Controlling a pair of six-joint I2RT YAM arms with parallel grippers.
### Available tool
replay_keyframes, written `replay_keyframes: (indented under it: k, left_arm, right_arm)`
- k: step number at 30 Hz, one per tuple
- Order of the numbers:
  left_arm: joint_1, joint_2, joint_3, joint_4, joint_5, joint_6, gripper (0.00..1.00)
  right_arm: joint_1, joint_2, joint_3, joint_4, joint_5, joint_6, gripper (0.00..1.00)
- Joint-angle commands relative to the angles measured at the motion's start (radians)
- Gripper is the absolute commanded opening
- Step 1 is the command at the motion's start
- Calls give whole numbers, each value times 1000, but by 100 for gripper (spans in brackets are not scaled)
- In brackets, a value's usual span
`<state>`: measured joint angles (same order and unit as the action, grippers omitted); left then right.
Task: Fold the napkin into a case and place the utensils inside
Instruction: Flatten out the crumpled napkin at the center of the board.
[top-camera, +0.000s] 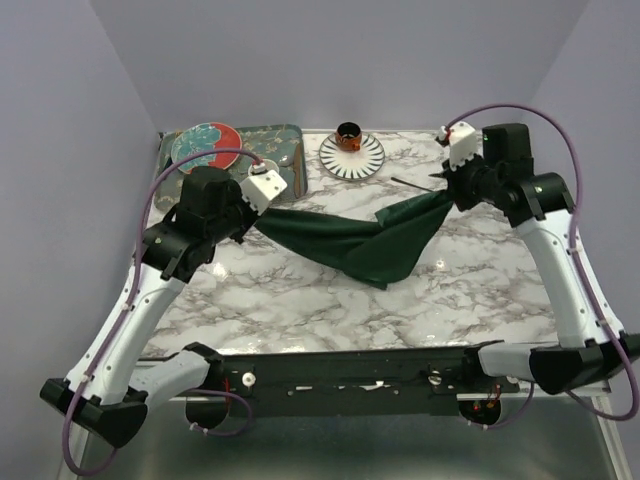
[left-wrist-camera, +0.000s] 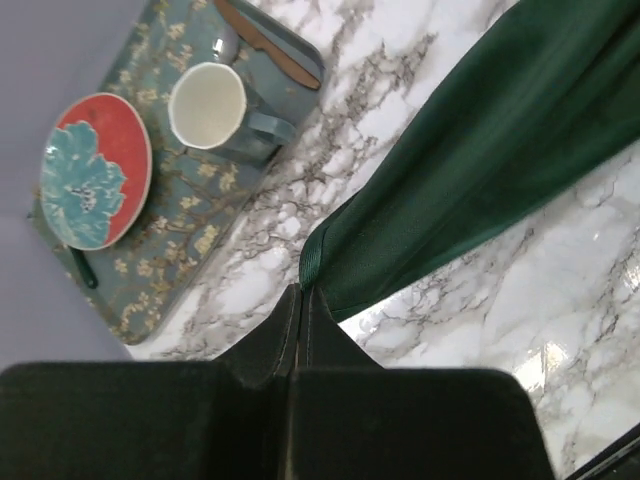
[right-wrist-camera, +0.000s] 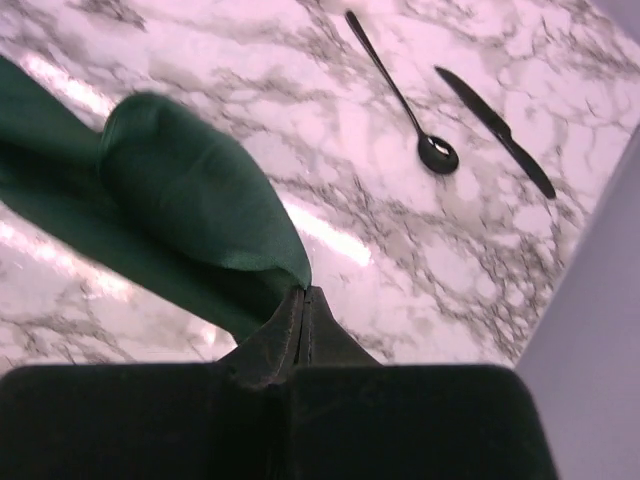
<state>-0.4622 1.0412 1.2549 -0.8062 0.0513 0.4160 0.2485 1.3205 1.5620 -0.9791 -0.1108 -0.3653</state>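
The dark green napkin (top-camera: 360, 240) hangs stretched between both grippers, its middle sagging above the marble table (top-camera: 300, 300). My left gripper (top-camera: 257, 217) is shut on the napkin's left corner (left-wrist-camera: 320, 262), fingertips pinched together (left-wrist-camera: 303, 292). My right gripper (top-camera: 446, 197) is shut on the right corner (right-wrist-camera: 285, 262), jaws closed at the cloth's edge (right-wrist-camera: 305, 291). The utensils lie on the table beyond the right gripper: a black knife (right-wrist-camera: 497, 130) and a slim black piece with a rounded bowl end (right-wrist-camera: 400, 95). In the top view only a thin black sliver (top-camera: 412, 183) of them shows.
A floral tray (top-camera: 290, 150) at the back left carries a red plate with a teal flower (left-wrist-camera: 95, 170), a teal cup (left-wrist-camera: 215, 108) and a brown-handled piece (left-wrist-camera: 268, 45). A striped plate (top-camera: 352, 157) with a small brown cup (top-camera: 349, 133) stands at the back centre.
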Motion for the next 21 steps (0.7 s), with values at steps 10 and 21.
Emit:
replay_keyframes:
  k: [10,21]
  left_arm:
    - [28,-172,-394,-128,-66,110,0]
    - [28,-56,-434,-82,-29,156,0]
  right_arm:
    - [-22,-130,-540,-300,-91,-242,1]
    - [-8,118,-217,-178,-277,-120,80]
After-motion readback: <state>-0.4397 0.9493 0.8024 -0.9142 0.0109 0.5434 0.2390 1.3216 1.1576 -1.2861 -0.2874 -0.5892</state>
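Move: Both hands already hold the napkin, stretched between them. The front middle of the board, where it goes, lies about 9 cm back and 17 right of the left hand, some 24 below; the mug is about 19 ahead. From the right hand that spot is roughly 14 back and 21 left, 24 below; the spoon's middle is some 10 straight ahead, the striped plate about 17 ahead and 19 left. Both hands sweep the napkin down some 15 cm and back; right fingers open, letting go, while left keeps hold. ##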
